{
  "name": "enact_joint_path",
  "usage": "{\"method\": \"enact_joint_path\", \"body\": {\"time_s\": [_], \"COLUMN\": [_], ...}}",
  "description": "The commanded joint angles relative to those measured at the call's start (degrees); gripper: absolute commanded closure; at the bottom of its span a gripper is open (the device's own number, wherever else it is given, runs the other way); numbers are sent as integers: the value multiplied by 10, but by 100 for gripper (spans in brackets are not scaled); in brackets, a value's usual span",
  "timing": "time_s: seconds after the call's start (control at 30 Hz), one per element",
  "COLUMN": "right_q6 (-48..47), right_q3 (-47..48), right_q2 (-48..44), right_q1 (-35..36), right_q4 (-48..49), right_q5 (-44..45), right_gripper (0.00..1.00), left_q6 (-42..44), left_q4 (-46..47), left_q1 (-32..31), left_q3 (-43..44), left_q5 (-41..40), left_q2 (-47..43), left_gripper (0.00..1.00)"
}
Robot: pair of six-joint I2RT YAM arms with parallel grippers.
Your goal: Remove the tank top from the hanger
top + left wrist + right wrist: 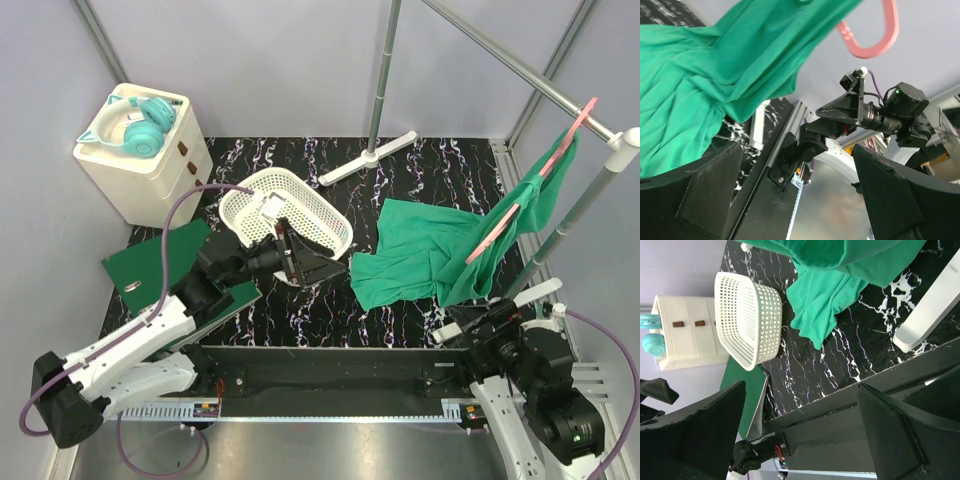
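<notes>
The teal-green tank top (425,250) hangs by its upper part from the coral-pink hanger (515,215). The hanger's hook sits on the grey rail at the right. The lower part of the tank top lies crumpled on the black marbled table. My left gripper (318,262) is open and empty, left of the tank top's edge and apart from it. Its wrist view shows the tank top (705,75) and the hanger's rounded shoulder end (875,40) beyond the open gripper (795,200). My right gripper (478,318) is open and empty, at the near edge below the hanging tank top. Its wrist view (800,435) shows the tank top (830,305).
A white basket (290,210) stands upright behind the left gripper, also in the right wrist view (747,320). A dark-green folder (160,260) lies at the left. A cream drawer unit (145,155) with teal headphones (135,125) stands back left. The rack's upright pole (385,70) and white foot (368,158) stand behind.
</notes>
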Motion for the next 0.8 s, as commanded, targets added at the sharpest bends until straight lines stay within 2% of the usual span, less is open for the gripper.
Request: {"method": "enact_joint_path", "body": {"time_s": [0.0, 0.13, 0.23, 0.37, 0.6, 0.77], "right_q6": [-21, -49, -105, -147, -128, -127], "right_q3": [62, 116, 151, 185, 257, 267], "right_q2": [0, 0, -1, -3, -4, -3], "right_q1": [-2, -1, -2, -2, -2, -2], "right_q4": [-25, -54, -55, -53, -67, -61], "right_q5": [66, 101, 92, 87, 119, 94], "right_gripper": [0, 0, 0, 0, 0, 0], "left_q6": [56, 87, 125, 151, 205, 241], "left_q4": [9, 6, -6, -15, -16, -36], "left_q1": [-61, -100, -126, -142, -195, -235], "left_q3": [83, 135, 186, 293, 445, 563], "left_q5": [-56, -83, -107, -91, -92, -106], "left_q2": [27, 73, 111, 171, 292, 375], "left_gripper": [4, 4, 4, 4, 4, 4]}}
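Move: The hanger's near end is about 20 cm to the left hand's right, 3 cm back and some 15 cm above. From that same hand, the hanging tank top is about 29 cm right, 4 cm ahead and a little higher, and the green cloth on the table roughly 20 cm right, 16 cm ahead and 30 cm below. From the right hand, the hanger's near end is about 5 cm ahead, 10 cm left and 26 cm above, with the hanging tank top some 12 cm straight ahead and 15 cm higher. Up and to the right towards the hanger's near end goes the left hand, rising about 16 cm and travelling 15 cm across, open fingers still pointing right while the wrist rolls some 25 degrees about them. The right hand, also open, meanwhile rises about 12 cm, drawing back and rightward as its fingers tip up about 25 degrees. ##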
